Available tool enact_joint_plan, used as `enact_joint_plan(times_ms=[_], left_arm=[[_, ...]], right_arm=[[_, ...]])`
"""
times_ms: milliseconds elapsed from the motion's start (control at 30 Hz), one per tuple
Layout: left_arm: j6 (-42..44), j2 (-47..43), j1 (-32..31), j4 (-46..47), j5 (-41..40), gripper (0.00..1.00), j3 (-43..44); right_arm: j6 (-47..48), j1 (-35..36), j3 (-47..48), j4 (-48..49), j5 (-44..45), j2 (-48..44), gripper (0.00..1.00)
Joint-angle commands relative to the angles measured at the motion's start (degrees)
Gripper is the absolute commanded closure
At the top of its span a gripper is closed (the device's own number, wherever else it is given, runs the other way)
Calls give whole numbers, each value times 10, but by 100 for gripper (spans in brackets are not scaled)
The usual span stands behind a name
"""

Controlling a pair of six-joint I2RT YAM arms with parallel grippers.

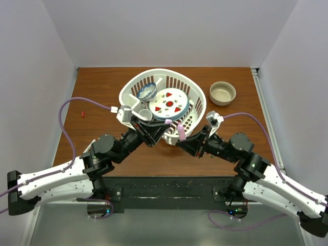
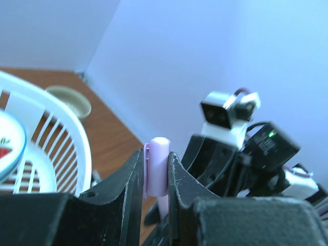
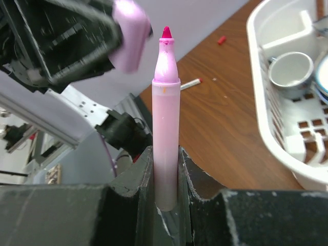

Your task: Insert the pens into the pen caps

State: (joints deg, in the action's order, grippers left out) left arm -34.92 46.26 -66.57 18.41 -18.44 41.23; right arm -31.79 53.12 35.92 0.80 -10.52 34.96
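Observation:
My right gripper (image 3: 165, 154) is shut on a lilac-pink pen (image 3: 166, 118) that stands upright, its bare red tip at the top. My left gripper (image 2: 156, 154) is shut on the lilac-pink pen cap (image 2: 157, 166). In the right wrist view that cap (image 3: 130, 36) hangs just left of the pen's tip, not touching it. From above, both grippers meet in front of the basket, with the cap (image 1: 168, 123) up and left of the pen (image 1: 181, 132). A white pen (image 3: 187, 83) and a red cap (image 3: 221, 39) lie on the table; the red cap (image 1: 82, 114) sits far left.
A white basket (image 1: 154, 73) at the table's middle back holds a strawberry plate (image 1: 169, 104), a small blue bowl (image 1: 146, 92) and a cup (image 1: 145, 114). A beige bowl (image 1: 223, 93) stands to its right. Both arms crowd the near middle of the wooden table (image 1: 102, 92).

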Motion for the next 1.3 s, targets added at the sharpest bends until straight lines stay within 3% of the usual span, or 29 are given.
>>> enact_joint_plan(times_ms=[0, 167, 533, 1267], left_arm=[[56, 11, -2, 139, -31, 100, 31], [74, 29, -2, 216, -35, 100, 38], [72, 50, -2, 263, -36, 100, 32], [57, 67, -2, 283, -27, 100, 19]], right_arm=[[-18, 16, 1, 121, -39, 34, 100], [-37, 33, 6, 186, -34, 68, 100], [-57, 42, 21, 248, -40, 103, 100], [-64, 50, 28, 264, -50, 94, 100]])
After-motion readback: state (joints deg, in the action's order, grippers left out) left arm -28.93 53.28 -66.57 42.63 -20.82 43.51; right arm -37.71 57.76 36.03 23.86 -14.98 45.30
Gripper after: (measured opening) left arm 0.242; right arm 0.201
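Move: The right hand keeps the pink pen, point up, and takes it to the pink cap in the left fingers, whose middle lies about 3 cm ahead, 6 cm to the left and 7 cm above. From the left hand, the pen's middle is some 5 cm to the right, 2 cm back and 4 cm below. Well below, the basket's middle lies roughly 23 cm ahead of the left hand and 1 cm to its left, the white cup about 18 cm ahead and 10 cm to its left. The left hand, keeping its pinch on the pink cap, rises about 8 cm, quickly at first and then easing to a near stop, its fingers tipping up by some 20 degrees, so that the cap clears the pen's point. Meanwhile the right hand carries the pen up and to the left by about 5 cm each way, the leftward part done early and a slight drift back coming late, while its fingers tip up and turn a little counter-clockwise to bring the red point in under the cap's mouth. ##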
